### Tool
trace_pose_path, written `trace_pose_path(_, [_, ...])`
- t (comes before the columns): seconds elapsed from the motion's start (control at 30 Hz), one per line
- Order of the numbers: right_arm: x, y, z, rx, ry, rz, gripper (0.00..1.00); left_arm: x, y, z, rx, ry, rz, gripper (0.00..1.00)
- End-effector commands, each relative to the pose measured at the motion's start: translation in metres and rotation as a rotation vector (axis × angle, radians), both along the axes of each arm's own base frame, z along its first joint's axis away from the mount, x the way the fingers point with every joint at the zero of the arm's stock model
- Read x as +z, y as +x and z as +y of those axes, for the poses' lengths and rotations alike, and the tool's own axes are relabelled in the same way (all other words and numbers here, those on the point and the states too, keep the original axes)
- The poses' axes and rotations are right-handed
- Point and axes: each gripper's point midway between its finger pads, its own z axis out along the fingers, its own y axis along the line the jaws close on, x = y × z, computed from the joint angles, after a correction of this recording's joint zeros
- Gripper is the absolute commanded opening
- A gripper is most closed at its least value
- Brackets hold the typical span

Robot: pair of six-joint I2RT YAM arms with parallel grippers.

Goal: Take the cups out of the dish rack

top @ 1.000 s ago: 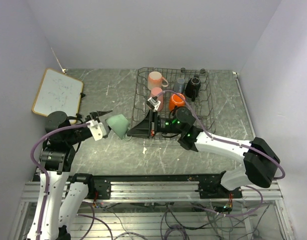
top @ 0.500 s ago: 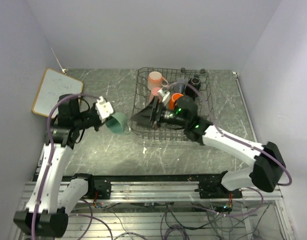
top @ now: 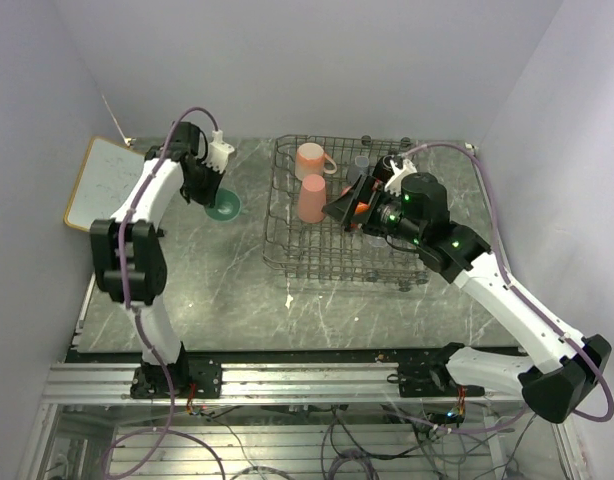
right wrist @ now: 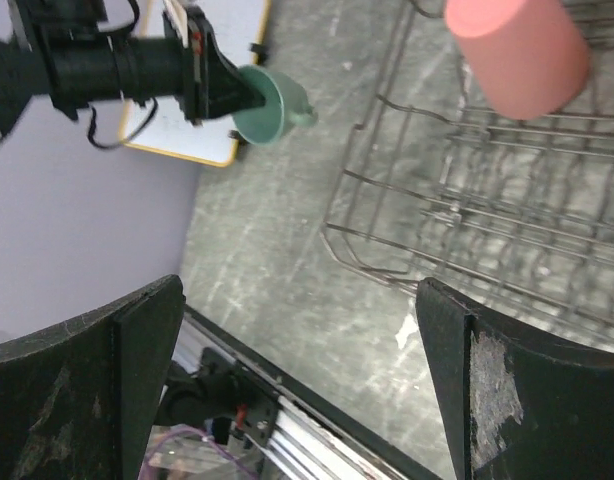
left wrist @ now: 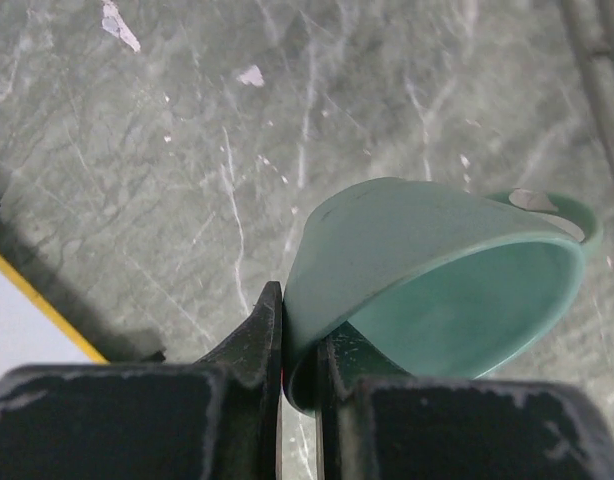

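Note:
My left gripper [top: 215, 195] is shut on the rim of the mint green mug [top: 226, 208], one finger inside and one outside [left wrist: 299, 370]. The mug [left wrist: 427, 290] hangs tilted, low over the table, left of the dish rack [top: 287, 250]. My right gripper [top: 352, 200] stands wide open and empty above the rack's right half [right wrist: 297, 370]. In the rack are a pale pink mug [top: 312, 158], a tall pink tumbler [top: 310, 198] and a small grey-blue cup [top: 362, 161]. An orange mug [top: 360, 208] shows partly behind the right gripper. The right wrist view also catches the mint mug [right wrist: 269, 105] and the tumbler [right wrist: 522, 50].
A wood-framed whiteboard [top: 102, 180] lies at the far left, close to the left arm [left wrist: 27, 320]. The side walls close in on both sides. The metal rail [top: 307, 375] with the arm bases runs along the near edge.
The left arm swung from the near left to the far left with the mint mug and shut on it. The right gripper opened wide and drew back over the rack's right side.

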Motion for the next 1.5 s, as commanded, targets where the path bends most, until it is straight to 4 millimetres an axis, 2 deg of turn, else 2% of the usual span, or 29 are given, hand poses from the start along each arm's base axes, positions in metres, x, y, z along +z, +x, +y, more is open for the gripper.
trace_pose_path(0.0, [-0.015,-0.003,-0.026,-0.035,-0.119,-0.023,1.0,-0.008,0.026,0.005,0.114,0.015,0.07,0.07])
trace_pose_path(0.17, [-0.031,0.0,-0.045,-0.08,-0.234,-0.016,1.0,-0.034,0.055,0.004,0.108,0.036,0.152,0.07])
trace_pose_path(0.37, [-0.042,0.007,-0.047,-0.08,-0.279,-0.013,1.0,-0.058,0.084,0.017,0.18,0.007,0.16,0.07])
trace_pose_path(0.57, [-0.061,0.013,-0.05,-0.08,-0.323,0.005,1.0,-0.081,0.093,0.031,0.231,0.014,0.187,0.07])
trace_pose_path(0.7, [-0.068,0.016,-0.047,-0.061,-0.316,0.003,1.0,-0.094,0.096,0.033,0.268,0.013,0.196,0.07])
trace_pose_path(0.77, [-0.068,0.021,-0.041,-0.039,-0.298,-0.009,1.0,-0.098,0.097,0.031,0.282,0.002,0.198,0.13])
trace_pose_path(0.83, [-0.071,0.028,-0.039,-0.037,-0.316,-0.003,1.0,-0.099,0.097,0.031,0.299,0.006,0.193,0.3])
trace_pose_path(0.9, [-0.076,0.034,-0.041,-0.048,-0.35,0.005,1.0,-0.093,0.098,0.033,0.309,0.017,0.172,0.48])
trace_pose_path(1.0, [-0.078,0.042,-0.05,-0.08,-0.411,0.005,1.0,-0.074,0.101,0.038,0.315,0.032,0.119,0.69])
trace_pose_path(1.1, [-0.08,0.052,-0.061,-0.119,-0.465,0.001,1.0,-0.042,0.106,0.044,0.344,0.028,0.032,0.74])
trace_pose_path(1.13, [-0.081,0.056,-0.064,-0.13,-0.475,0.0,1.0,-0.031,0.108,0.046,0.36,0.022,0.002,0.82])
trace_pose_path(1.27, [-0.092,0.074,-0.074,-0.18,-0.531,0.019,1.0,0.017,0.11,0.045,0.383,-0.019,-0.106,0.85])
trace_pose_path(1.3, [-0.096,0.078,-0.076,-0.193,-0.552,0.026,1.0,0.027,0.107,0.042,0.375,-0.034,-0.116,0.86])
trace_pose_path(1.37, [-0.105,0.088,-0.081,-0.234,-0.589,0.044,1.0,0.047,0.098,0.037,0.347,-0.059,-0.129,0.97])
trace_pose_path(1.47, [-0.121,0.1,-0.094,-0.344,-0.661,0.093,1.0,0.079,0.076,0.031,0.284,-0.073,-0.148,1.0])
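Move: The left hand already holds the green cup; the bare counter it is taken to lies about 8 cm ahead and 15 cm below. The whiteboard's middle is about 24 cm left and 10 ahead, the rack's left rim 16 right and 5 ahead. From the open right hand the orange cup is about 16 cm ahead, 6 right and 26 below; the pink cup 17 ahead, 5 left, and the clear glass 8 ahead, 11 right, both similarly low. Forward and down, some 9 cm each, the left hand sets the green cup on the counter, spreads its fingers wide to let go, then rises about 12 cm clear. The right hand, still wide open, sinks about 11 cm while shifting right, then forward over the rack towards the orange cup, its fingers tipping down some 30 degrees. ##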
